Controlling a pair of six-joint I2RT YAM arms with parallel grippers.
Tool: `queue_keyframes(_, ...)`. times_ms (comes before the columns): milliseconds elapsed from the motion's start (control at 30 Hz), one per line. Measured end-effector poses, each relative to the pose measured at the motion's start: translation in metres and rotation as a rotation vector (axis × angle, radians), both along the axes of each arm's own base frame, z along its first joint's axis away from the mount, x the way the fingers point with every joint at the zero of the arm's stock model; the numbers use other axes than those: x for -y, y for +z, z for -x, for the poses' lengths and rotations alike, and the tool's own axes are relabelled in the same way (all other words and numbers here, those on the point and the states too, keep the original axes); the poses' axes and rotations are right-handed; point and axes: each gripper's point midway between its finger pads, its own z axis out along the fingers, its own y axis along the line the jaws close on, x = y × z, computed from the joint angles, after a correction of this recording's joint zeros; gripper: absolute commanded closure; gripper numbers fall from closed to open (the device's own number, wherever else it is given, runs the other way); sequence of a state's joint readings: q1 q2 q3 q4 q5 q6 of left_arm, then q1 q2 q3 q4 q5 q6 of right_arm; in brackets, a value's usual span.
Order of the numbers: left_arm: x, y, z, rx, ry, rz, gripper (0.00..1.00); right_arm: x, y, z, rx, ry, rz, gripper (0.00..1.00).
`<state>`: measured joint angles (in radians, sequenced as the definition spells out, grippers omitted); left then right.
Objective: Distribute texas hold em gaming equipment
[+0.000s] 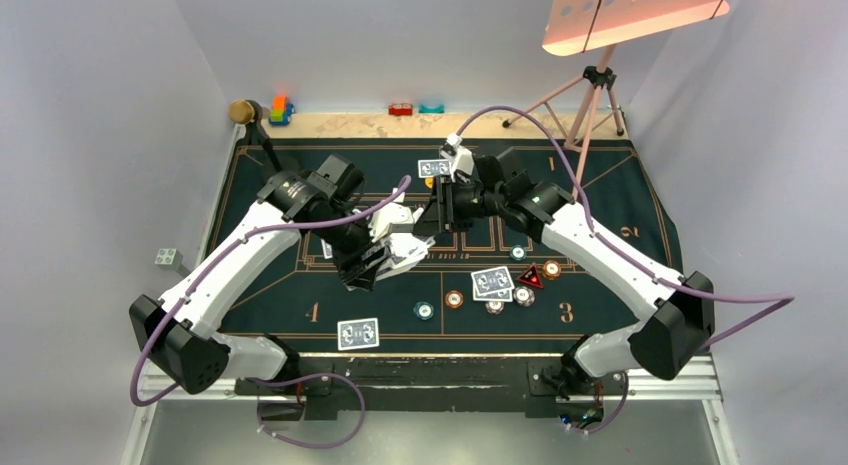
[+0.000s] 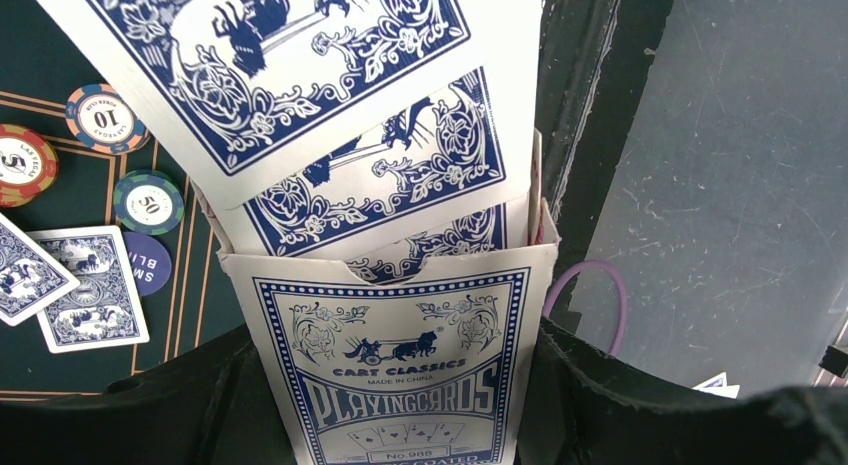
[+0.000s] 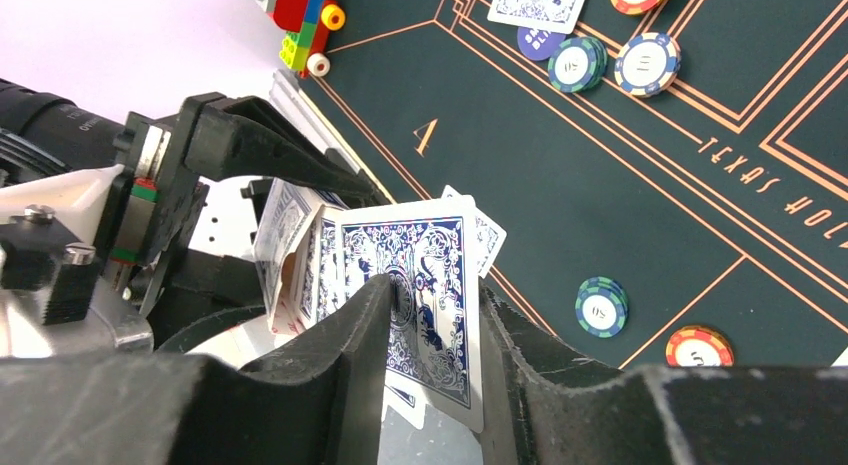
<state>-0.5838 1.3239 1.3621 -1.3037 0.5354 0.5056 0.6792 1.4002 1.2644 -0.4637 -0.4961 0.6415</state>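
My left gripper (image 1: 392, 249) is shut on a blue-and-white playing card box (image 2: 400, 355), held over the mat's middle with its mouth open. Several blue-backed cards (image 2: 330, 95) stick out of it. My right gripper (image 3: 432, 315) meets it from the right, its jaws on either side of one protruding card (image 3: 425, 275), and a gap still shows between them. Dealt cards lie on the mat (image 1: 358, 333) (image 1: 492, 282) (image 1: 435, 168). Poker chips (image 1: 424, 310) (image 1: 454, 299) (image 1: 517, 252) and a red triangular marker (image 1: 530, 277) lie near the front right.
The dark green felt mat (image 1: 620, 215) covers the table. Toy blocks (image 1: 281, 109) (image 1: 402, 109) (image 1: 431, 108) stand along the far edge, beside a tripod (image 1: 590, 105). A small grey block (image 1: 166, 256) lies off the mat's left side.
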Motion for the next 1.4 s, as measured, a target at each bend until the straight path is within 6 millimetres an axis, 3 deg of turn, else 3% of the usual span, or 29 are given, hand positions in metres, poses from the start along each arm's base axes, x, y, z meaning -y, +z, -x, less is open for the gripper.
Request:
queue_keyframes(333,0.0,0.0,0.0,0.0,0.0,0.001,1.0,0.007,0.015,-0.005,0.055,-0.027,0.001,0.72)
queue_keyframes(467,0.0,0.0,0.0,0.0,0.0,0.001,1.0,0.019,0.02,-0.019,0.081,-0.077,0.011,0.76)
queue_keyframes(600,0.0,0.0,0.0,0.0,0.0,0.001,1.0,0.014,0.022,-0.013,0.093,-0.055,0.017,0.83)
queue_keyframes(800,0.0,0.001,0.0,0.001,0.0,0.002,1.0,0.012,0.03,-0.012,0.115,-0.045,0.009,0.86)
queue_keyframes(1000,0.0,0.001,0.0,0.001,0.0,0.002,1.0,0.015,0.038,-0.016,0.141,-0.059,0.003,0.99)
queue_keyframes(1233,0.0,0.001,0.001,0.003,0.0,0.003,1.0,0.032,0.042,-0.032,0.147,-0.115,0.002,1.0)
queue_keyframes(1400,0.0,0.002,0.001,0.007,0.0,0.006,1.0,0.047,0.059,-0.045,0.17,-0.146,-0.03,1.0)
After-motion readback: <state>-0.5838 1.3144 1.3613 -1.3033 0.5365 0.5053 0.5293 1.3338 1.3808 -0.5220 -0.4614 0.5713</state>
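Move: Right between the right hand's still-open fingers is the top playing card, already partly drawn from the pack, its middle some 3 cm to the left, 2 cm back and slightly below. The card box is about 8 cm left and 5 cm back, 5 cm lower. Down on the mat, 22 cm below, the green chip lies about 5 cm back, the orange chip 2 cm back and 6 cm right. From the left hand, the card is about 7 cm right, 3 cm ahead, slightly higher. Lifting the card off the pack, the right hand climbs with a small drift forward and right, eases briefly back, then heads off faster forward and right, away from the box, about 6 cm up and 5 cm each way overall. Its fingers close fully, pinching the card by its edge, as the wrist turns some 10 degrees. The left hand holds the box still. ##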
